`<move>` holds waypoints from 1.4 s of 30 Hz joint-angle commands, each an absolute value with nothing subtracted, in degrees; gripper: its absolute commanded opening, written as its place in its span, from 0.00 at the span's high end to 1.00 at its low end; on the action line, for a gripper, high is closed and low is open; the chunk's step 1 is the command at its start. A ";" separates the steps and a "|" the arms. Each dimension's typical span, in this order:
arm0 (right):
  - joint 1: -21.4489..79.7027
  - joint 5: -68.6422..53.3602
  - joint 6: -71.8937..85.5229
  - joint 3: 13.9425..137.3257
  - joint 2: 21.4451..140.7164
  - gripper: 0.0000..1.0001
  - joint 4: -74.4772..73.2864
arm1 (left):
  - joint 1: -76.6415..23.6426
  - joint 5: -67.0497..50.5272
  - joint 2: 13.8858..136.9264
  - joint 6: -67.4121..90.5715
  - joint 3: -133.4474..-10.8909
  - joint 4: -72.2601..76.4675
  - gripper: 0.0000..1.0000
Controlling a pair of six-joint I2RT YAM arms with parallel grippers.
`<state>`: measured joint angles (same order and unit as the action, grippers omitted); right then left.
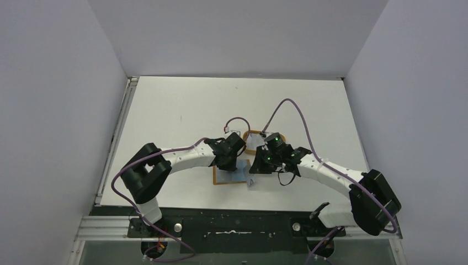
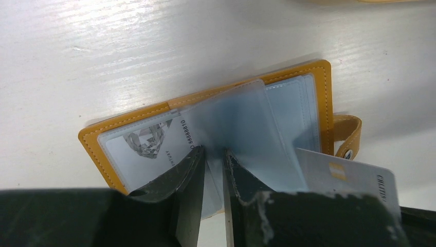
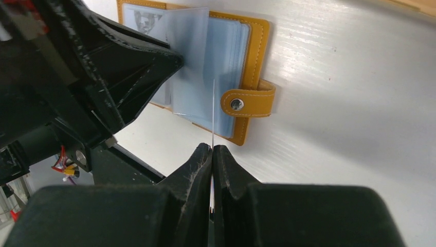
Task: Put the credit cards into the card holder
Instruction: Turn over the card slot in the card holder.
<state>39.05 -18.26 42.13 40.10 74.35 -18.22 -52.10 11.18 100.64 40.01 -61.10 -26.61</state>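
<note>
The tan-orange card holder point(image 2: 324, 103) lies open on the white table, its clear sleeves fanned; it also shows in the top view point(image 1: 227, 180) and the right wrist view point(image 3: 255, 56). A silvery card with a diamond print point(image 2: 144, 149) sits in its left sleeve. My left gripper point(image 2: 213, 150) point(image 1: 234, 163) is slightly open over the clear sleeves. My right gripper point(image 3: 212, 146) point(image 1: 254, 168) is shut on a silvery-white credit card, seen edge-on point(image 3: 213, 113), just in front of the sleeves. The card's chip face shows in the left wrist view point(image 2: 355, 177).
The holder's snap strap point(image 3: 247, 101) sticks out to its right. An orange rimmed tray point(image 1: 251, 150) lies just behind the two grippers, mostly hidden by them. The table's near edge and the arm bases are close in front of the holder.
</note>
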 commanded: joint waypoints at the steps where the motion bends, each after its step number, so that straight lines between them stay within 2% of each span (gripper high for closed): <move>1: 38.50 -19.25 40.62 42.84 76.34 1.00 -14.68 | -52.13 11.80 101.70 40.22 -60.96 -27.95 0.84; 11: 37.88 -22.66 39.23 43.02 78.62 1.00 -13.14 | -52.13 11.46 101.17 40.58 -60.90 -28.06 0.87; 23: 37.99 -27.95 43.31 40.87 83.57 1.00 -4.24 | -52.16 10.57 96.26 40.65 -62.44 -30.18 0.60; 42: 38.72 -27.81 44.28 41.32 84.14 1.00 -3.58 | -50.98 11.28 83.28 41.22 -59.39 -34.36 0.44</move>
<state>38.24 -27.66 44.23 40.49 84.29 -6.15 -51.92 10.70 89.52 40.25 -60.86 -33.45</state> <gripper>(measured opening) 0.040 0.552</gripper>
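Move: The card slot to be turned is already half lifted at the left gripper's nearly shut tips, its middle about 1 cm to their right and 1 cm back. The VIP card lies some 4 cm left of that hand, level with it; the strap is about 8 cm to its right and 1 cm back. From the right gripper, which holds a loose card, the slot lies about 6 cm left, 1 cm ahead and 4 cm below; the tray is 12 cm ahead and 4 cm right. Keep the left fingertips at the lifted slot while the right gripper, its grip on the card kept, dips about 1 cm and then sweeps the card some 3.5 cm left against the slot's right-hand face, rolling just under 10 degrees. Midway through that sweep, open the left fingers to about half and raise them some 5 cm clear. ##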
